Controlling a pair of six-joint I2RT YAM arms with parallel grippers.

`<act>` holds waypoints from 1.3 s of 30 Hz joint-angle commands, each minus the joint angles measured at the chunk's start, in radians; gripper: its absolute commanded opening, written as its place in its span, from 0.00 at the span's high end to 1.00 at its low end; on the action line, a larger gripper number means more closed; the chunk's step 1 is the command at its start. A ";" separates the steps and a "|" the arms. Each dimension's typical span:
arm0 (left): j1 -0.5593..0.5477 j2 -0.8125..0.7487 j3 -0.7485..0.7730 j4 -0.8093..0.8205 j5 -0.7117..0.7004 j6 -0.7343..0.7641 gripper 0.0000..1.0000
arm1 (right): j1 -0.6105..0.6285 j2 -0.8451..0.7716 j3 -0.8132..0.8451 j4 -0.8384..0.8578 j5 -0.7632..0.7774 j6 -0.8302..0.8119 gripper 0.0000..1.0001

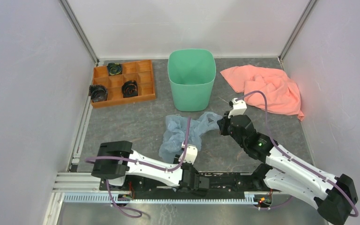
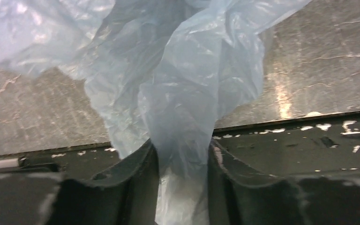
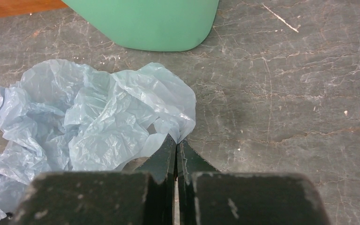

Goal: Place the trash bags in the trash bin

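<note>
The trash bag (image 1: 187, 129), pale blue and crumpled, lies on the dark table just in front of the mint-green trash bin (image 1: 191, 79), which stands upright with its mouth showing nothing inside. My left gripper (image 1: 185, 145) is at the bag's near edge. In the left wrist view a bunched fold of the bag (image 2: 183, 84) fills the gap of the partly closed left gripper (image 2: 183, 150) and touches both fingers. My right gripper (image 1: 221, 124) is at the bag's right end. There the right gripper (image 3: 177, 140) is shut, pinching a corner of the bag (image 3: 89, 117), with the bin (image 3: 150, 23) ahead.
An orange compartment tray (image 1: 124, 83) holding black round parts sits left of the bin. A salmon-pink cloth (image 1: 267, 86) is heaped at the back right. White walls close in the table on three sides.
</note>
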 commanded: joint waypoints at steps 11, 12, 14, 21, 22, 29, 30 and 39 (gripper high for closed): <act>0.288 -0.599 -0.270 0.265 0.153 0.263 0.98 | -0.004 -0.109 -0.184 -0.013 -0.046 -0.123 1.00; 0.321 -0.649 -0.286 0.289 0.172 0.295 0.98 | -0.002 -0.080 -0.195 0.009 -0.100 -0.125 1.00; 0.358 -0.742 -0.280 0.291 0.171 0.328 0.98 | -0.002 -0.025 -0.193 0.040 -0.171 -0.128 1.00; 0.382 -0.977 -0.276 0.115 0.051 0.206 0.98 | -0.002 0.071 -0.176 0.163 -0.342 -0.127 1.00; 0.382 -0.995 -0.295 0.100 0.051 0.185 0.98 | -0.002 0.077 -0.189 0.189 -0.356 -0.115 1.00; 0.389 -1.052 -0.262 0.023 0.015 0.185 0.98 | 0.006 0.237 -0.115 0.279 -0.501 -0.084 1.00; 0.393 -1.035 -0.204 -0.006 -0.012 0.214 0.98 | 0.010 0.269 -0.057 0.261 -0.530 -0.096 1.00; 0.401 -0.659 1.106 0.090 0.148 0.998 0.98 | 0.310 0.420 1.174 -0.219 -0.252 -0.477 1.00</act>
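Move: The bag's near edge already hangs between the left hand's half-closed fingers; the bag's middle lies about 12 cm ahead, 4 cm right and a little lower. From that hand the green bin stands some 33 cm ahead and 7 cm right, the wooden organizer about 37 cm ahead and 25 cm left. From the right hand, pinching a corner, the bag's middle is roughly 14 cm left, 2 cm back and 12 cm below. The left fingers close on the bag's near edge, then lift it, moving forward and left, dip slightly, and whip it steeply up to nearly 40 cm above the start, rolling left side down. The right hand, still pinching its corner, drifts right, sinks about 10 cm and back, then sweeps left and sharply up, turning counter-clockwise. ##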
